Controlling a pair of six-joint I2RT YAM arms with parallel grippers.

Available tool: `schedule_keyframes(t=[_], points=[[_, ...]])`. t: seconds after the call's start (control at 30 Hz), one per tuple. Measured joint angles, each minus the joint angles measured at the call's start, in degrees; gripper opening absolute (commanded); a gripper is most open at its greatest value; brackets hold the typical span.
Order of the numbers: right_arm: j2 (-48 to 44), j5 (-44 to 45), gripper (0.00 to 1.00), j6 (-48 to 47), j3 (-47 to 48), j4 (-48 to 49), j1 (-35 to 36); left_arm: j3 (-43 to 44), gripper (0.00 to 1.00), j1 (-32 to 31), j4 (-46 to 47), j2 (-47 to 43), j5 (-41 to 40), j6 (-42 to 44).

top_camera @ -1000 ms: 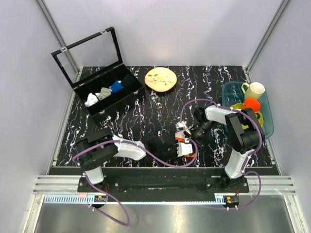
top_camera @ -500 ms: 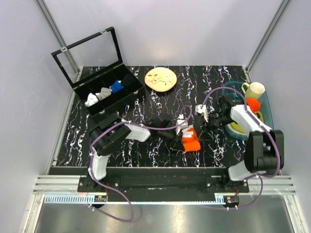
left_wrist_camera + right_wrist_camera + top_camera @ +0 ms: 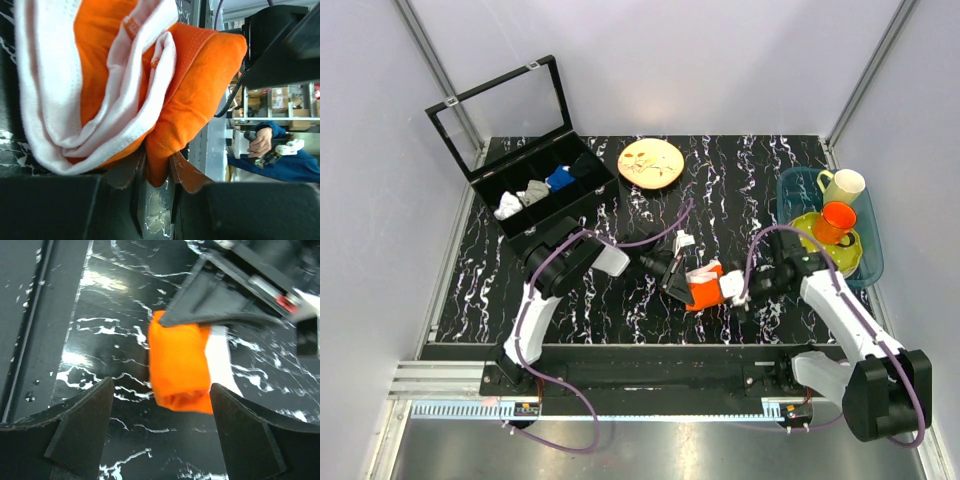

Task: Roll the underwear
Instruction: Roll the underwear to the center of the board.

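The underwear is a compact orange bundle with its white band on one side, lying on the black marbled table near the front centre. My left gripper reaches it from the left. In the left wrist view the left gripper is shut on an orange fold of the underwear, with the white band curled beside it. My right gripper is just right of the bundle. In the right wrist view it is open, and the underwear lies just ahead of its fingertips, untouched.
A black compartment box with an open lid holds small rolled garments at the back left. A patterned plate lies at the back centre. A blue basket at the right holds an orange cup and a cream cup.
My right gripper has let go, opened wide, drawn off to the right and come back beside the bundle. The left arm has stretched out and closed on the underwear.
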Motion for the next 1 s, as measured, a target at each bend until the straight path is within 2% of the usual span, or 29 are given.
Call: schedule_keyframes(t=[0.1,0.3,0.47,0.57,0.8,0.97,1.0], points=[[0.8,3.2,0.85,-2.0,-3.3,2.5,5.3,2.0,0.17,0.2,-2.5,1.2,1.2,-2.2],[2.6,8.2,0.85,-2.8,-3.9,7.2,12.2,4.5,0.17,0.3,-7.5,2.0,1.6,-3.0],[3.6,12.0,0.84,-2.5,-6.8,12.3,14.7,6.6,0.18,0.3,-12.3,2.5,1.8,-2.4],[4.5,14.4,0.78,-2.3,-7.9,14.1,15.0,7.9,0.19,0.3,-15.1,2.8,1.8,-2.0],[6.6,18.4,0.67,-1.3,-8.8,17.2,15.3,9.6,0.37,0.2,-19.4,2.9,0.7,-0.8],[8.0,20.7,0.58,0.8,-9.6,19.2,15.3,10.0,0.58,0.0,-21.2,1.3,-0.7,-0.8],[8.2,21.0,0.58,1.3,-9.6,19.6,15.3,10.0,0.59,-0.1,-21.4,0.7,-1.5,-0.6]])
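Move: The underwear roll sits low between my hands. My left fingers already pinch its near-left edge, so its middle is about 3 cm to the right, 2 cm forward and 1 cm below them. From my open right hand it lies about 5 cm left, 2 cm forward and 10 cm down. The green plate is some 21 cm right and 10 cm forward of my right hand, with the orange mug about 24 cm right and 14 cm forward. I bring my right hand down about 8.5 cm onto the near-right part of the underwear roll, swinging slightly back and left before returning, tilting its fingertips some 20 degrees steeper and partly closing them. My left hand stays almost in place, keeping its pinch while rolling its wrist about 10 degrees forward, then opens to let go of the edge and starts to lift. ##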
